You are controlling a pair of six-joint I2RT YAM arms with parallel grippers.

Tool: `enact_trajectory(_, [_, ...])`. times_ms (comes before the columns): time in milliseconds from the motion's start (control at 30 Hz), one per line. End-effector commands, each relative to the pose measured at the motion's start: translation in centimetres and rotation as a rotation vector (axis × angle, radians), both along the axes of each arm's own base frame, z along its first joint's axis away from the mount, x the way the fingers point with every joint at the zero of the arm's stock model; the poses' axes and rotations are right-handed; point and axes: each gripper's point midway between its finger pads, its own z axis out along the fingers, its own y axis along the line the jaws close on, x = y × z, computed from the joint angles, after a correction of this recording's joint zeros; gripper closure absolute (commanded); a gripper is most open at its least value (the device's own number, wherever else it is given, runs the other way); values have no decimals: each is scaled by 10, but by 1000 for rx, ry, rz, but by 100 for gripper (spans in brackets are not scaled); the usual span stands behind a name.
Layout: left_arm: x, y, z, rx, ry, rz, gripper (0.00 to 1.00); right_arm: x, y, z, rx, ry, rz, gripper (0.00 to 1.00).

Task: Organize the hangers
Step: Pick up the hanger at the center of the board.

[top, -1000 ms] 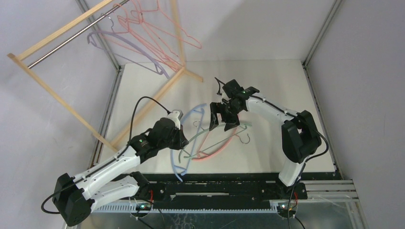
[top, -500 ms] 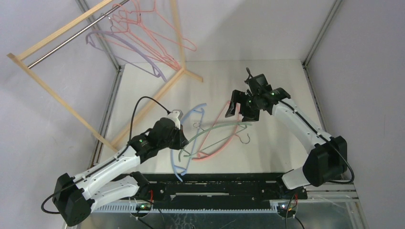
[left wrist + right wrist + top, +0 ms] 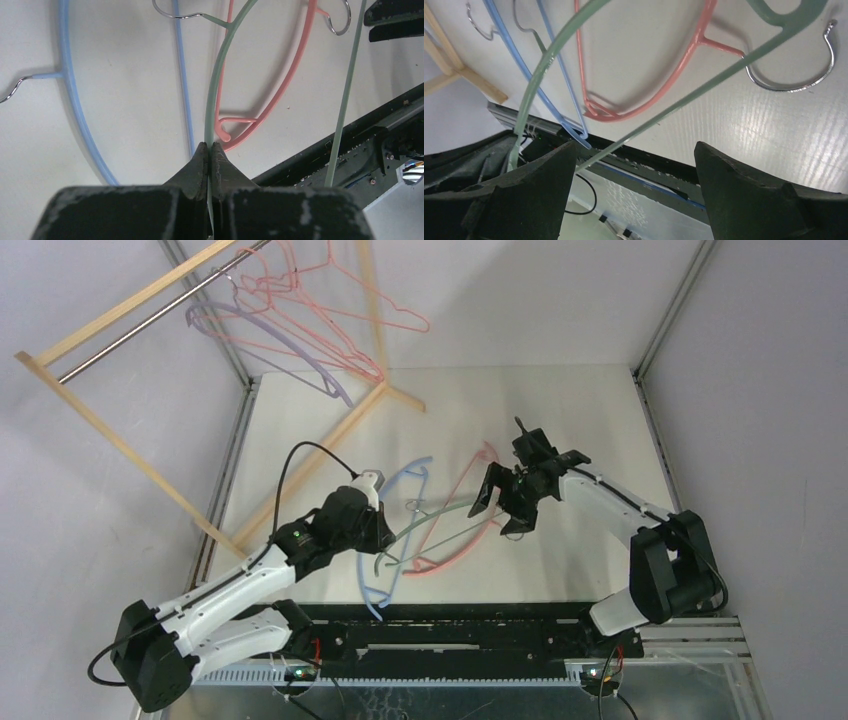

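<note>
Three hangers lie crossed mid-table: a green hanger [image 3: 445, 512], a blue hanger [image 3: 405, 485] and a pink hanger [image 3: 462, 490]. My left gripper [image 3: 386, 533] is shut on the green hanger's curved arm [image 3: 215, 90], the thin plastic pinched between the fingertips [image 3: 209, 148]. My right gripper [image 3: 503, 508] hangs open over the green hanger's right end; its straight bar [image 3: 704, 87] runs under the wide jaws [image 3: 635, 150], close by the left finger. A metal hook [image 3: 794, 85] rests on the table. A lilac hanger [image 3: 290, 352] and pink-red wire hangers [image 3: 335, 310] hang on the rack's rod.
The light wooden rack frame [image 3: 110, 418] with its metal rod [image 3: 150, 325] leans at the back left, one foot [image 3: 400, 398] on the table. Grey walls close in the left, back and right sides. A black rail [image 3: 470, 625] runs along the near edge.
My right gripper swung right, then came back down toward the green hanger's right end, jaws still wide. The hangers on the rod are swaying. The left arm has held still.
</note>
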Motion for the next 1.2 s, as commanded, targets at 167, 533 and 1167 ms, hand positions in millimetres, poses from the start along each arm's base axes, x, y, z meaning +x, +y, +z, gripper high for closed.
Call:
enact_trajectory(167, [10,-17,23,-84,-73,-27,100,36,32,-17,89,-26,-73,7])
enact_trajectory(533, [10,-19,22,-117,-71,-13,100,56,41,-35,93,-51,-107,66])
enact_trajectory(1167, [-22,-47,18,-420,-77,-156,51,105,39,12,288,-147,-207,91])
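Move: For the open right hand, the place on the green hanger's straight bar to pinch is about 4 cm ahead, 3 cm to its left and 5 cm below; from the left hand, shut on that hanger near its left end, it is some 8 cm ahead, 16 cm right and a little lower. On the table, the pink hanger's middle lies about 5 cm ahead and 6 cm left of the right hand, 8 cm below. The blue hanger's middle is about 4 cm ahead of the left hand, neither left nor right, 10 cm below. The right hand sinks about 5 cm onto the green hanger while reaching forward and left, shuts its wide-open fingers on the straight bar, then carries the bar some 5 cm farther forward and slightly up, the wrist turning about 15 degrees, partly clockwise. The left hand, at first pinching the hanger's curved arm, rises barely, drifts about 3 cm to the right, then sinks and backs a little as its fingers open to give up their pinch, tilting around 10 degrees with its right side rising. ##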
